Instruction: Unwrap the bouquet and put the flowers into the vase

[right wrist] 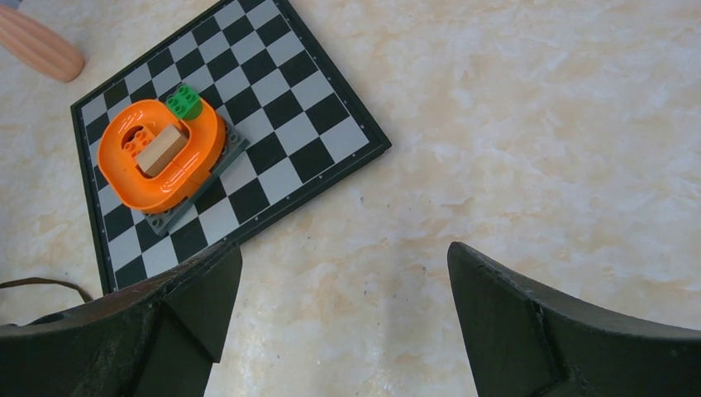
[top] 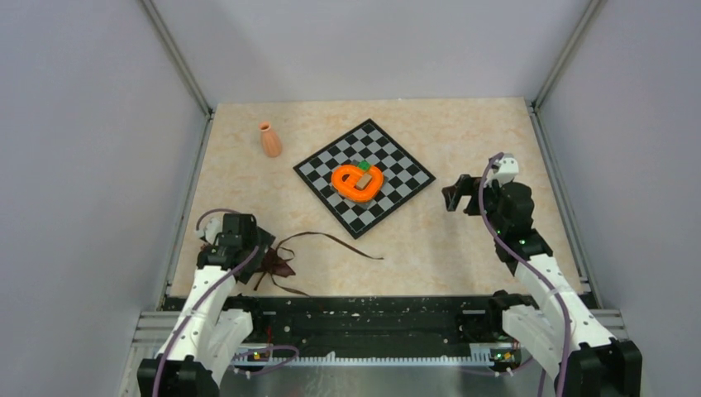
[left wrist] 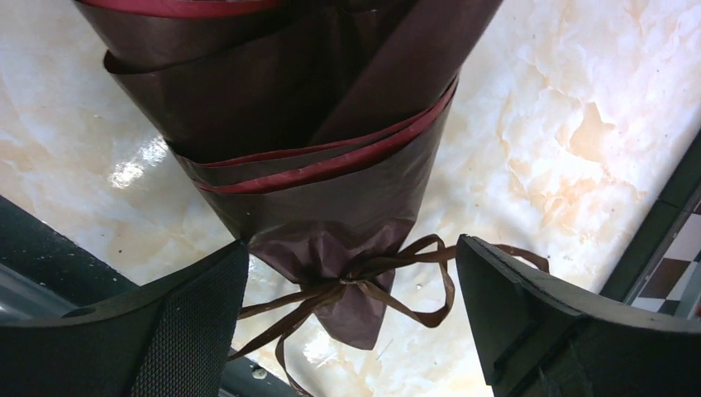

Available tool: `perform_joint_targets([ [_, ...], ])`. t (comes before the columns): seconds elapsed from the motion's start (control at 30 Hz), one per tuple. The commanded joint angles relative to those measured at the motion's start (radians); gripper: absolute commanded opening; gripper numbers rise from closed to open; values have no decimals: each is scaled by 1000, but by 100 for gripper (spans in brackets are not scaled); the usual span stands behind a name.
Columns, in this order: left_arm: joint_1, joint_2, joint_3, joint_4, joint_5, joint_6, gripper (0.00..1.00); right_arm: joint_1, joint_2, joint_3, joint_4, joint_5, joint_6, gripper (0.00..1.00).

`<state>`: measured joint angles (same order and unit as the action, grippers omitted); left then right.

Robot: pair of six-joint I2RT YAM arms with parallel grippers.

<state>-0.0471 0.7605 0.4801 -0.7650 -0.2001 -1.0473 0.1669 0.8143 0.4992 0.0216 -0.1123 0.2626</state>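
The bouquet (left wrist: 314, 124) is a dark maroon cone lying on the marble table, its narrow end tied with a thin brown ribbon (left wrist: 355, 281). My left gripper (left wrist: 351, 248) is open, one finger on each side of that tied end and neither touching it. From above, the left gripper (top: 258, 248) covers most of the bouquet (top: 279, 265), and the ribbon (top: 347, 244) trails right. The flowers are hidden. The small terracotta vase (top: 270, 141) stands upright at the far left. My right gripper (top: 452, 198) is open over bare table with nothing between its fingers (right wrist: 343, 256).
A chessboard (top: 405, 178) lies in the middle with an orange heart-shaped object (top: 357, 182) on it, holding a tan block and a green brick. Walls close in the left, right and far sides. The black rail (top: 372, 318) runs along the near edge.
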Motion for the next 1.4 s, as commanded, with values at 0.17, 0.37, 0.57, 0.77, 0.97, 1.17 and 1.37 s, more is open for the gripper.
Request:
perform_joint_targets([
  [0.17, -2, 82, 13, 48, -66, 6, 99, -4, 17, 39, 49, -4, 15, 97],
  [0.37, -2, 162, 26, 74, -65, 34, 99, -4, 17, 37, 49, -6, 19, 97],
  [0.57, -2, 176, 26, 111, -67, 73, 95, -3, 23, 36, 49, -4, 20, 97],
  [0.77, -2, 148, 0, 215, -15, 157, 84, -4, 32, 35, 52, -7, 22, 96],
  [0.97, -2, 135, -46, 369, 58, 236, 71, -4, 34, 35, 52, -11, 25, 95],
  [1.17, -10, 158, -87, 563, 182, 344, 65, -3, 39, 33, 54, -12, 27, 95],
  [1.37, -56, 222, -87, 654, 245, 423, 60, -4, 46, 36, 45, -16, 24, 95],
])
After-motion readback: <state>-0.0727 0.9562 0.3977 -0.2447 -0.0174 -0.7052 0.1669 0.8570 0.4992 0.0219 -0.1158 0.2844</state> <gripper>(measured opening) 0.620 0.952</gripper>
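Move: The bouquet's knot lies just under my left hand, about 3 cm to its right, 2 cm back and 3 cm below. The wrapped bouquet body spreads from there, its middle some 7 cm left and 4 cm ahead of my left hand. The chessboard's middle is roughly 27 cm ahead and 27 cm right of that hand. From my right hand the knot is about 52 cm left, 14 cm back and 15 cm below. With my left hand I dip about 2.5 cm to the bouquet beside its knot, fingers wide, then sweep forward about 6 cm, rising a little and bearing right late on. As I go I turn the wrist some 20 degrees clockwise, swing the fingertips forward and up, and draw the fingers in to about two thirds open, pushing the wrapped stem end along. ##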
